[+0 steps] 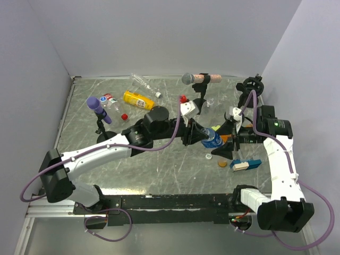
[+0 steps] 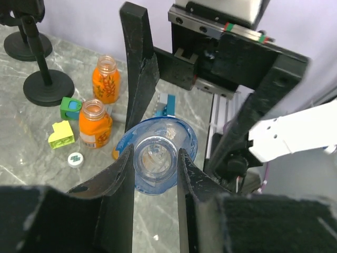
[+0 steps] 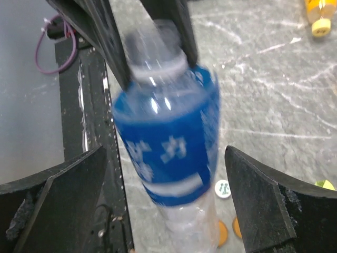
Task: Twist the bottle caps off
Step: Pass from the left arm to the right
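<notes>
A clear bottle with a blue label is held above the table between both arms. My left gripper is shut on its neck; the mouth shows open, with no cap on it. My right gripper is open, its fingers standing wide on either side of the blurred bottle body, apart from it. Two stubby orange bottles stand uncapped on the table below. A white cap and an orange-brown cap lie loose near them. My left gripper and right gripper meet mid-table.
A yellow bottle, clear bottles and red caps lie at the back left. A purple-headed microphone and a grey-headed one stand on black stands. A yellow-green block and a blue-white block lie nearby.
</notes>
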You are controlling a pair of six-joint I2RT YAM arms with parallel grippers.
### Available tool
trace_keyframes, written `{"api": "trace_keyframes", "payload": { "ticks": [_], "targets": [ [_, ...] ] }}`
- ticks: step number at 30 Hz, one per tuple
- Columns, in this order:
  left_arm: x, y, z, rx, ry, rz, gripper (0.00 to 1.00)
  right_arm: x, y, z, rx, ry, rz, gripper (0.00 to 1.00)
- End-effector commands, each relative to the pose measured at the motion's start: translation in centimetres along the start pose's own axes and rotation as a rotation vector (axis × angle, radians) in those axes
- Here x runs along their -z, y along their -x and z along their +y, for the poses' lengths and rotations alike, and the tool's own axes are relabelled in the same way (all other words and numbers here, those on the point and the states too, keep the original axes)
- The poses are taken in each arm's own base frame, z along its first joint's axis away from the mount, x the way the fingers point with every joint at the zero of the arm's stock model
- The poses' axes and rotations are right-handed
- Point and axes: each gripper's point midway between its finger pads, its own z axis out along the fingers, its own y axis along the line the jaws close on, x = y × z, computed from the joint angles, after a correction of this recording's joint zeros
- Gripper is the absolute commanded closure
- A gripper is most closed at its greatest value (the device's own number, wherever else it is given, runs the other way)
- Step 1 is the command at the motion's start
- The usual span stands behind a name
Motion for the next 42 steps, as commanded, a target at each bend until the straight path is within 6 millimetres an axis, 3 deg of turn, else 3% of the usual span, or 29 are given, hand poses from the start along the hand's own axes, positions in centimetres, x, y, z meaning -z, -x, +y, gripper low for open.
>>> {"api": "trace_keyframes", "payload": {
  "ticks": [1, 8, 17, 23, 24, 26, 29, 31, 37, 42],
  "targets": [
    [-0.9, -0.4, -0.6, -0.064, -0.040, 0.097, 0.99, 0.2, 1.2, 0.2, -0.003, -0.046, 0.092, 0.01],
    [-2.0, -0.6, -0.9, -0.079, -0.026, 0.189, 0.99, -0.5, 1.8, 0.6, 0.001, -0.011, 0.187, 0.04],
    [-2.2, 0.4, -1.3, -0.085, -0.030, 0.185, 0.99, -0.7, 0.8, 0.7, -0.049, 0.002, 0.255, 0.29],
    [-2.4, 0.9, -1.7, -0.088, -0.043, 0.184, 0.99, -1.3, 0.7, 0.4, -0.059, 0.003, 0.268, 0.27],
    [-2.5, 0.9, -1.7, -0.088, -0.043, 0.186, 0.99, -1.4, 0.8, 0.5, -0.060, 0.005, 0.267, 0.31],
    [-2.5, 1.1, -1.8, -0.083, -0.043, 0.182, 0.99, -1.5, 1.0, 0.5, -0.062, 0.006, 0.266, 0.50],
    [-2.3, 1.4, -1.6, -0.079, -0.028, 0.174, 0.97, -1.4, 1.2, 0.7, -0.056, 0.010, 0.265, 0.64],
    [-2.1, 1.8, -1.6, -0.071, -0.014, 0.160, 0.84, -1.3, 1.4, 0.8, -0.047, 0.006, 0.263, 0.68],
    [0.9, 5.2, -0.9, -0.052, 0.078, 0.041, 0.24, -0.9, 1.3, 0.7, -0.034, -0.044, 0.267, 0.69],
    [7.2, 8.3, 1.0, -0.054, 0.226, -0.098, 0.05, 0.0, 1.8, -0.2, -0.025, -0.140, 0.240, 0.69]
  ]
}}
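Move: My left hand pinches the uncapped blue-label bottle by the neck; the bottle's middle is about 6 cm to its right and 3 cm lower, and my open right gripper waits some 9 cm to its right, 5 cm lower. From my right hand the bottle's middle is about 4 cm left and 2 cm up. Some 22 cm below that hand lie a white cap, 4 cm ahead and 3 cm left, and an orange cap, 1 cm ahead and 4 cm right. I feed the bottle about 2 cm right and 3 cm down with my left hand, fingers tipping down some 15 degrees, while my open right hand eases a little left towards it, tips down as much and closes round the label. Only then do I open my left fingers, let go of the neck and draw back left, rising slightly. ##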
